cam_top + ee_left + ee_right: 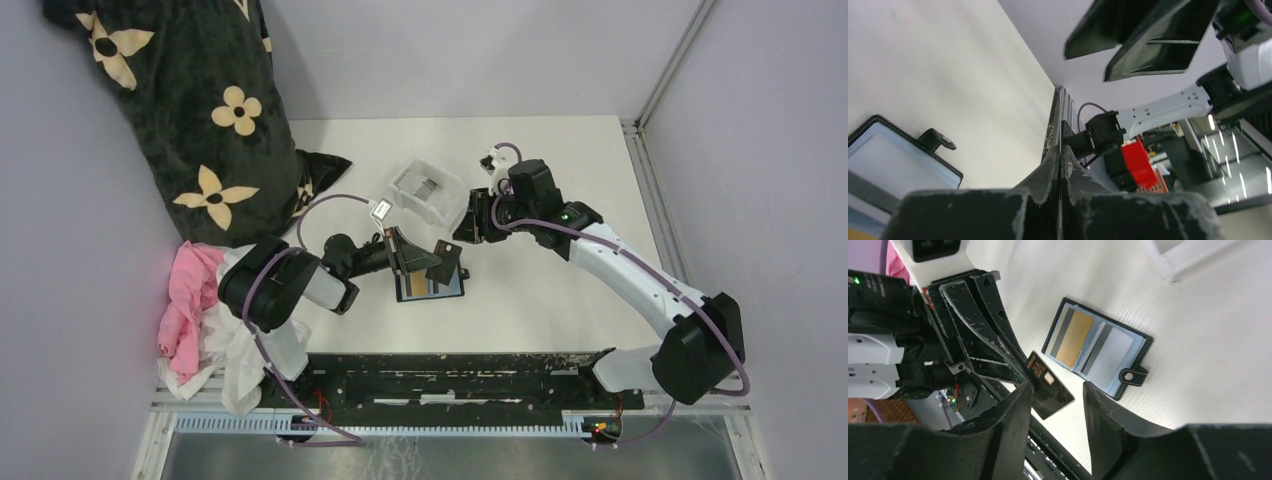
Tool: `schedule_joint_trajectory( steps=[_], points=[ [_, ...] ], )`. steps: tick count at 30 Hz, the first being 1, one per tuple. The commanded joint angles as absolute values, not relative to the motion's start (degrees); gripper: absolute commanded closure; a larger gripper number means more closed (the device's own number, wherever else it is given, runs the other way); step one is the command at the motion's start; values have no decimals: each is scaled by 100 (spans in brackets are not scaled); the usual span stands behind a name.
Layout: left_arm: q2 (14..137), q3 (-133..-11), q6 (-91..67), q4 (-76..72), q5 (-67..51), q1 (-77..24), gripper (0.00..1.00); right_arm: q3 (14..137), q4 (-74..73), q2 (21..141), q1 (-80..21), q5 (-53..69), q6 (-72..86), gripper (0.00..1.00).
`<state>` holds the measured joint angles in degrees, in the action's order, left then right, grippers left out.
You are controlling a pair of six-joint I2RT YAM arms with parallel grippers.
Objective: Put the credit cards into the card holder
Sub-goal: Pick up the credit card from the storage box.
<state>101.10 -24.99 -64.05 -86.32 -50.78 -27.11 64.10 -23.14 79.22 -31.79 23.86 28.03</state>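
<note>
The black card holder [432, 288] lies open on the table, a tan-orange card [1074, 338] and grey cards [1115, 350] in its slots [1095, 347]. My left gripper [412, 252] is shut on the corner of a dark credit card [445, 262], which hangs just above the holder's right side. In the left wrist view the fingers [1048, 170] are pressed together on the card's thin edge, the holder [893, 155] at lower left. My right gripper [468, 228] is open just short of the card [1050, 390], its fingers [1018, 410] not yet touching it.
A clear plastic tray [405, 185] holding more grey cards [430, 186] stands behind the holder. A black flower-print fabric [200, 110] and a pink cloth [190, 300] fill the left side. The black rail [450, 375] runs along the near edge.
</note>
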Motion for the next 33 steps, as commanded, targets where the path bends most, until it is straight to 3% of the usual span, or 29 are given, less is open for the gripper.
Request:
schedule_joint_trajectory(
  steps=[1,12,33],
  points=[
    [10122,-2103,-6588,-9724,-3890,-2720,97,6179,-1991,7285,-3160,1598,2702,50],
    [9858,-1508,-6759,-9910,-2052,-3131,97,4849,-468,7139,-3166,1759,3436,50],
    [9978,-1860,-7218,-9912,-1717,-3550,97,4166,1398,7924,-3171,2417,4379,50]
  ],
)
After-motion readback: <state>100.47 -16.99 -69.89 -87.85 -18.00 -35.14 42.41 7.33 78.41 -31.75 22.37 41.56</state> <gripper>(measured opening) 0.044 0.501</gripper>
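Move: The black card is pinched in my left fingers, its middle about 2 cm to the right of the pads and level with them. From my right hand, open and empty, that card lies about 4 cm left, 3 cm back and 4 cm lower. The open card holder lies on the table some 8 cm left, 1 cm back and 17 cm below my right hand; the storage box stands roughly 20 cm ahead of it, 7 cm left and 16 cm lower. With my left hand I keep the black card pinched, carry it about 3 cm forward and down while turning it some 25 degrees counter-clockwise, then ease slightly up and right. My half-open right hand first swings right and a little up, then sinks nearly 7 cm while easing back left to the card's free side, rolling its left side up; it doesn't close. ##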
